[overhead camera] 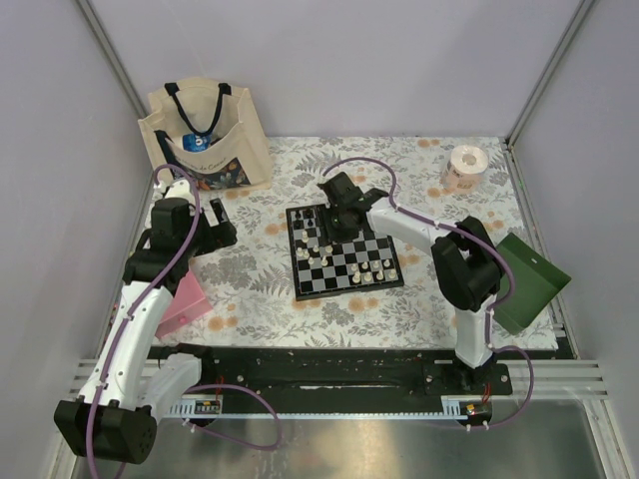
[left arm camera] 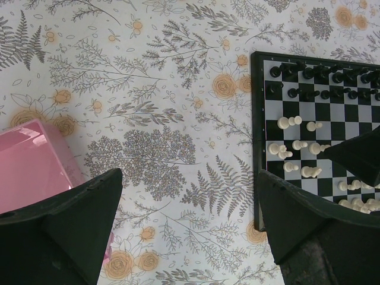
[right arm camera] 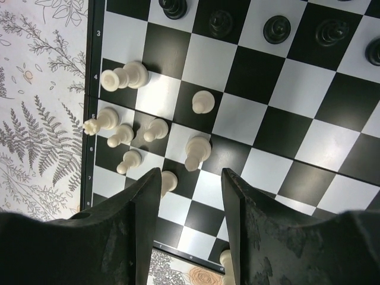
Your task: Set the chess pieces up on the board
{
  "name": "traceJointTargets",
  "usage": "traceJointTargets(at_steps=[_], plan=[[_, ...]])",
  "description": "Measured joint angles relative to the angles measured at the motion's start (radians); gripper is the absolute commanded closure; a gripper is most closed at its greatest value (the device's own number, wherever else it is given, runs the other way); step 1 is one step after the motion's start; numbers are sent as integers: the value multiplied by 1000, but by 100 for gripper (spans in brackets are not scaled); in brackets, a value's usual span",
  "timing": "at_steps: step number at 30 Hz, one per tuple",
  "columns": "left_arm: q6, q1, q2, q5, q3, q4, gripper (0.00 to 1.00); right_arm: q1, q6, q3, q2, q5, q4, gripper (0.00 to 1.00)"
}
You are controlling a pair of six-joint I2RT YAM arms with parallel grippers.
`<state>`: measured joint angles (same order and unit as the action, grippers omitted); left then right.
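The board (overhead camera: 349, 291) lies mid-table on the flowered cloth. Black chess pieces (right arm camera: 277, 28) stand in rows along its far side. Cream-white chess pieces (right arm camera: 123, 76) cluster loosely near the board's left edge, all standing upright. My right gripper (right arm camera: 190, 173) hangs low over the board (right arm camera: 93, 89), open, with nothing between its fingers. One white pawn (right arm camera: 198, 152) stands just ahead of the gap, and another (right arm camera: 168, 181) is beside the left finger. My left gripper (left arm camera: 189, 175) is wide open over bare cloth, left of the board (left arm camera: 256, 119).
A pink tray (overhead camera: 185, 304) lies near the left arm. At the back left stands a tote bag (overhead camera: 205, 135), and at the back right a roll (overhead camera: 464, 168). A green bin (overhead camera: 529, 279) leans at the table's right edge.
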<state>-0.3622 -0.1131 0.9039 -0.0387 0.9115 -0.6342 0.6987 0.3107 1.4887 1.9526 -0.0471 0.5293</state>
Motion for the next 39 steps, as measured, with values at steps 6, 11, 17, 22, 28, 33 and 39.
traceJointTargets(at_steps=[6, 11, 17, 22, 28, 33, 39], plan=[[0, 0, 0, 0, 0, 0, 1, 0, -1, 41, 49, 2, 14, 51], [0, 0, 0, 0, 0, 0, 1, 0, -3, 64, 78, 5, 21, 57], [0, 0, 0, 0, 0, 0, 1, 0, -5, 74, 95, 11, 42, 62], [0, 0, 0, 0, 0, 0, 1, 0, -8, 77, 95, 12, 44, 68], [0, 0, 0, 0, 0, 0, 1, 1, -13, 77, 95, 11, 45, 80], [0, 0, 0, 0, 0, 0, 1, 1, -18, 77, 92, 12, 45, 95], [0, 0, 0, 0, 0, 0, 1, 1, -23, 69, 64, 14, 45, 94]])
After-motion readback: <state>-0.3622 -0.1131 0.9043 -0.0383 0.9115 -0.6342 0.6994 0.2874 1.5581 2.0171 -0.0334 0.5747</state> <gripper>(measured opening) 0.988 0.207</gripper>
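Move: The white piece that the right fingers will shut on stands about 1 cm ahead of the right hand, level sideways, its middle some 4 cm below. A small white pawn stands about 3 cm beyond it and 1 cm left. A second white piece is 3 cm nearer the base and 1 cm left of it, and a third stands 3 cm to its left. From the left hand the aimed-at piece lies about 7 cm forward, 26 cm right, 17 cm lower. The white piece is pinched near its head: the right hand sinks about 2 cm onto it, easing slightly forward, while its half-open fingers start to close. It then stays at that height until they have shut on the piece. Keeping that grip, the hand begins to rise, about 1 cm by the end. ##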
